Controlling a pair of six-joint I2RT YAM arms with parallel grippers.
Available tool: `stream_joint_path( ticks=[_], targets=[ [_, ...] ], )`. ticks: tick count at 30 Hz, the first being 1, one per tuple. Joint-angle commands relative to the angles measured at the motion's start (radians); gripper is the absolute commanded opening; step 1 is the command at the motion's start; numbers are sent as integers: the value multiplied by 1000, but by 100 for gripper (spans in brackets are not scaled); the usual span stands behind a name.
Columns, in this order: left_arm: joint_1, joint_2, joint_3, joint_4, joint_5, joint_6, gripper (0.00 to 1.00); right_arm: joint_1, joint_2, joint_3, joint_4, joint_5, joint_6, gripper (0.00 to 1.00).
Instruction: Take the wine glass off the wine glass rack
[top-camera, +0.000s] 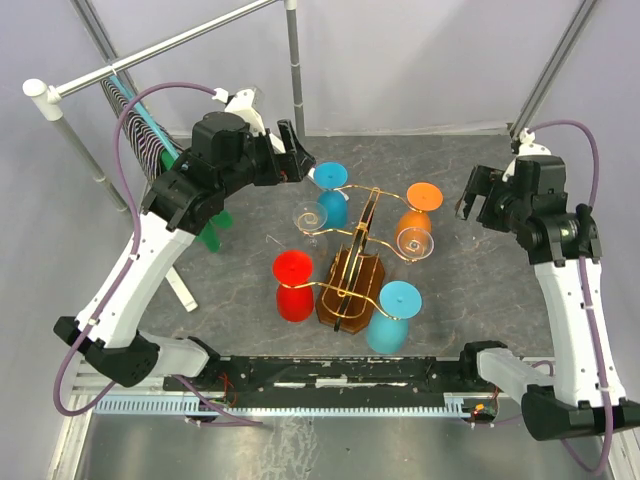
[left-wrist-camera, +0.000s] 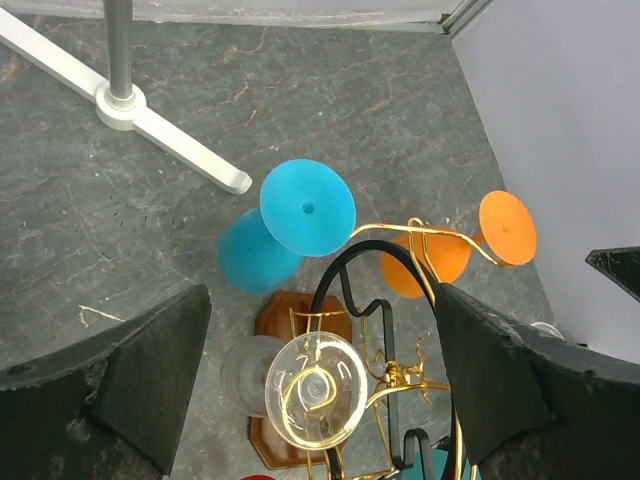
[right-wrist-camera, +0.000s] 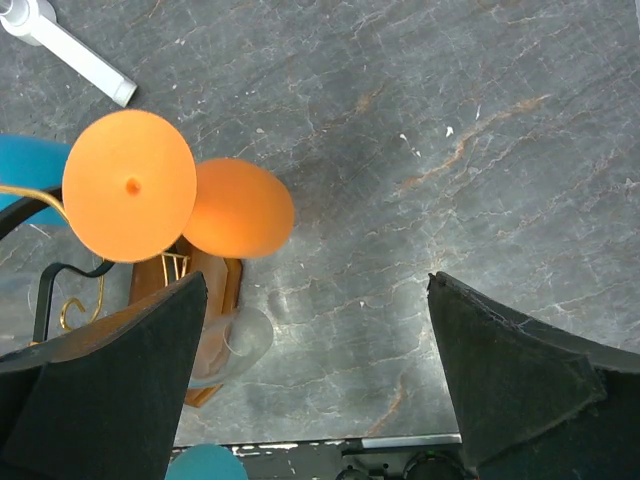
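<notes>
The wine glass rack (top-camera: 352, 262), gold wire scrolls on a brown wooden base, stands mid-table. Several wine glasses hang on it upside down: blue (top-camera: 331, 178), orange (top-camera: 423, 196), red (top-camera: 293, 284), teal (top-camera: 394, 314) and two clear ones (top-camera: 310, 218) (top-camera: 414, 243). My left gripper (top-camera: 295, 152) hovers open at the rack's far left. In the left wrist view a clear glass's foot (left-wrist-camera: 315, 390) sits between the wide-apart fingers (left-wrist-camera: 130, 390), untouched. My right gripper (top-camera: 475, 195) hangs open to the right of the orange glass (right-wrist-camera: 130, 185), with table, a clear glass's bowl and the base's edge in view between its fingers (right-wrist-camera: 510, 370).
A grey pole frame (top-camera: 160, 50) with a striped cloth (top-camera: 140, 115) stands at the far left, its white foot (left-wrist-camera: 170, 135) near the blue glass. A green object (top-camera: 215, 235) lies under the left arm. A black rail (top-camera: 330, 370) runs along the near edge.
</notes>
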Motion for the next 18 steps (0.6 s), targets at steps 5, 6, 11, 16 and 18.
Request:
stream_joint_path(
  ticks=[5,6,11,16,18],
  targets=[
    [-6,-30,-15,38,-29,1,99,-61,56,-29,176,-84,64,98],
    [-6,-31,-19,38,-30,2,99,-75,45,-62,231,-122,92,95],
    [-5,-43,-25,29,-32,6,99,-143,47,-151,371,-313,205,86],
    [-6,-64,-52,28,-30,-2,99,-196,45,-253,543,-503,321,79],
    [-5,-75,-65,30,-28,-8,99,-212,54,-288,603,-562,360,74]
  ],
)
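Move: To the right hand's left and ahead, the orange wine glass hangs foot-up, its middle roughly 6 cm farther out, 8 cm to the left and 8 cm below; its round foot is only about 1 cm below the hand. The clear glass beside it is some 8 cm nearer the base than the orange one, and the dark blue glass about 13 cm left of the orange and 3 cm farther out. From the left hand, the orange glass lies about 3 cm ahead, 22 cm right and 18 cm down. Reaching forward about 6 cm towards the orange glass while sinking some 3 cm, the right hand drifts left only near the end. Its wrist rolls so its left side comes up about 25 degrees, and the wide-open fingers narrow by about a fifth, lining up with the stem and bowl beyond the tips; contact can't be seen. ##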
